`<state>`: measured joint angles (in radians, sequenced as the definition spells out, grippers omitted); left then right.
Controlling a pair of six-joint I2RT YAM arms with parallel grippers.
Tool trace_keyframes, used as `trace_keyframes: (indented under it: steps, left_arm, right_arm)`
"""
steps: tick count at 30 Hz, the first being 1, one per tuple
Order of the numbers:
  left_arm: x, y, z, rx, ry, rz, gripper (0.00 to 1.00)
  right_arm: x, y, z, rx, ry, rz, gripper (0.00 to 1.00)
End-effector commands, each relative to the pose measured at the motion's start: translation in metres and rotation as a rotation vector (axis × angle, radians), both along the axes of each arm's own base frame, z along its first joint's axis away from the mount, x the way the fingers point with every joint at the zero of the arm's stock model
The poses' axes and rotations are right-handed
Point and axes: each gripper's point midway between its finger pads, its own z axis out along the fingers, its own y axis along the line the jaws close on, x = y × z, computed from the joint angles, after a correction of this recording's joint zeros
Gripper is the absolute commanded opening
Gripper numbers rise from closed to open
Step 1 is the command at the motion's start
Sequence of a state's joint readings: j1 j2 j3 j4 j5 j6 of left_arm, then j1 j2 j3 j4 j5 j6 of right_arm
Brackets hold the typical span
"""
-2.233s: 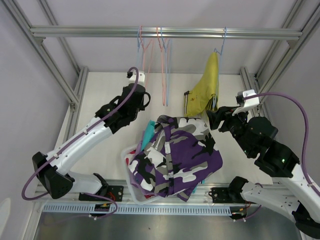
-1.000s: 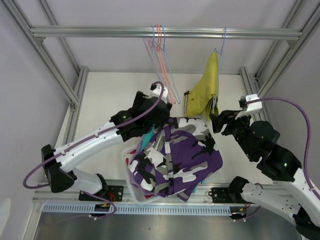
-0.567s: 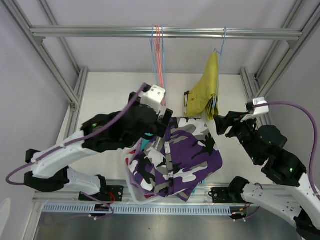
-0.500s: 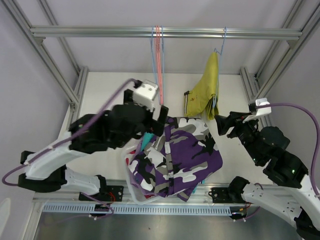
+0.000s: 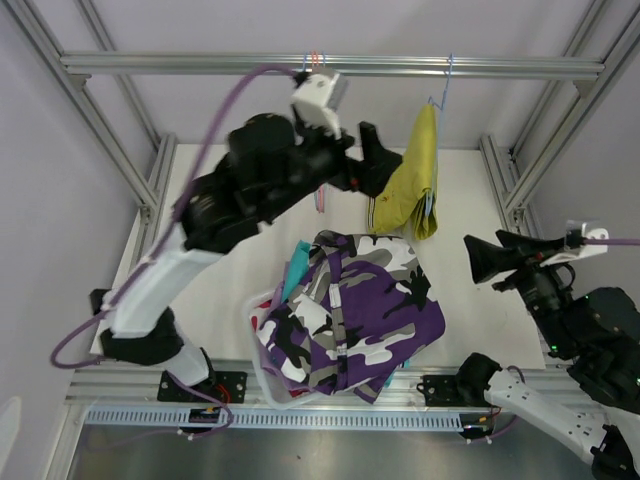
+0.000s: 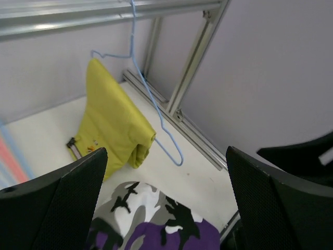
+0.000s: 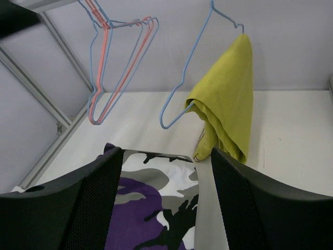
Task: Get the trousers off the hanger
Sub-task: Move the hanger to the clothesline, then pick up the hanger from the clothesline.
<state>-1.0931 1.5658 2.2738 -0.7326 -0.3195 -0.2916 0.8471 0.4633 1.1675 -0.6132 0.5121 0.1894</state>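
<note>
Mustard yellow trousers (image 5: 418, 175) hang folded over a blue hanger (image 5: 444, 82) on the rail. My left gripper (image 5: 372, 165) is raised high just left of them, open and holding nothing. In the left wrist view the yellow trousers (image 6: 109, 122) and the hanger (image 6: 156, 117) lie ahead between the wide fingers. My right gripper (image 5: 482, 262) is open and empty, low at the right, apart from the cloth. Its wrist view shows the yellow trousers (image 7: 229, 112) on the hanger (image 7: 190, 83). Purple-black-white camouflage trousers (image 5: 350, 310) top a pile below.
A white basket (image 5: 262, 375) at the near edge holds the pile, with teal cloth (image 5: 293, 272) showing at its left. Empty pink and blue hangers (image 7: 114, 67) hang on the rail (image 5: 180, 64) left of the yellow pair. Aluminium frame posts (image 5: 520, 180) stand at both sides.
My left arm has swung up from the basket to high beside the yellow trousers, staying open. My right arm has drawn back to the right and its jaws have widened slightly.
</note>
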Motion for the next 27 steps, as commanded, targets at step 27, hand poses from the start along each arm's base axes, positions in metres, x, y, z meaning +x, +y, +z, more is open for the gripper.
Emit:
trace_keyframes:
  steps: [27]
  left_arm:
    - [0.111,-0.201,-0.100,-0.394,0.310,-0.544,0.99]
  right_arm:
    - [-0.026,-0.038,-0.057,0.081,0.097,-0.032,0.74]
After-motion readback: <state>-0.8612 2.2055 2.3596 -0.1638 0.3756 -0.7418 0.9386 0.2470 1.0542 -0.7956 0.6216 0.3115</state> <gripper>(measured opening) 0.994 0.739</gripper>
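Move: The blue hanger with the yellow trousers hangs about 17 cm to the left hand's right, 15 cm ahead and 17 cm lower; the trousers' middle is some 11 cm right, 14 cm ahead and 27 cm down. The bunched empty hangers are about 13 cm left, 15 cm ahead and 15 cm below; the camouflage trousers lie about 15 cm back, 4 cm left, 45 cm down. From the right hand, that loaded hanger is 20 cm ahead, 8 cm left, about level. Swinging right, down and forward, the left hand sweeps to the blue hanger holding the yellow trousers, then runs on rightward nearly level, turning about 25 degrees clockwise until its still-open fingers point mostly right and straddle the near side wire. Meanwhile the right hand backs off to its right by 4 cm each way, then sinks roughly 6 cm, fingers open. ##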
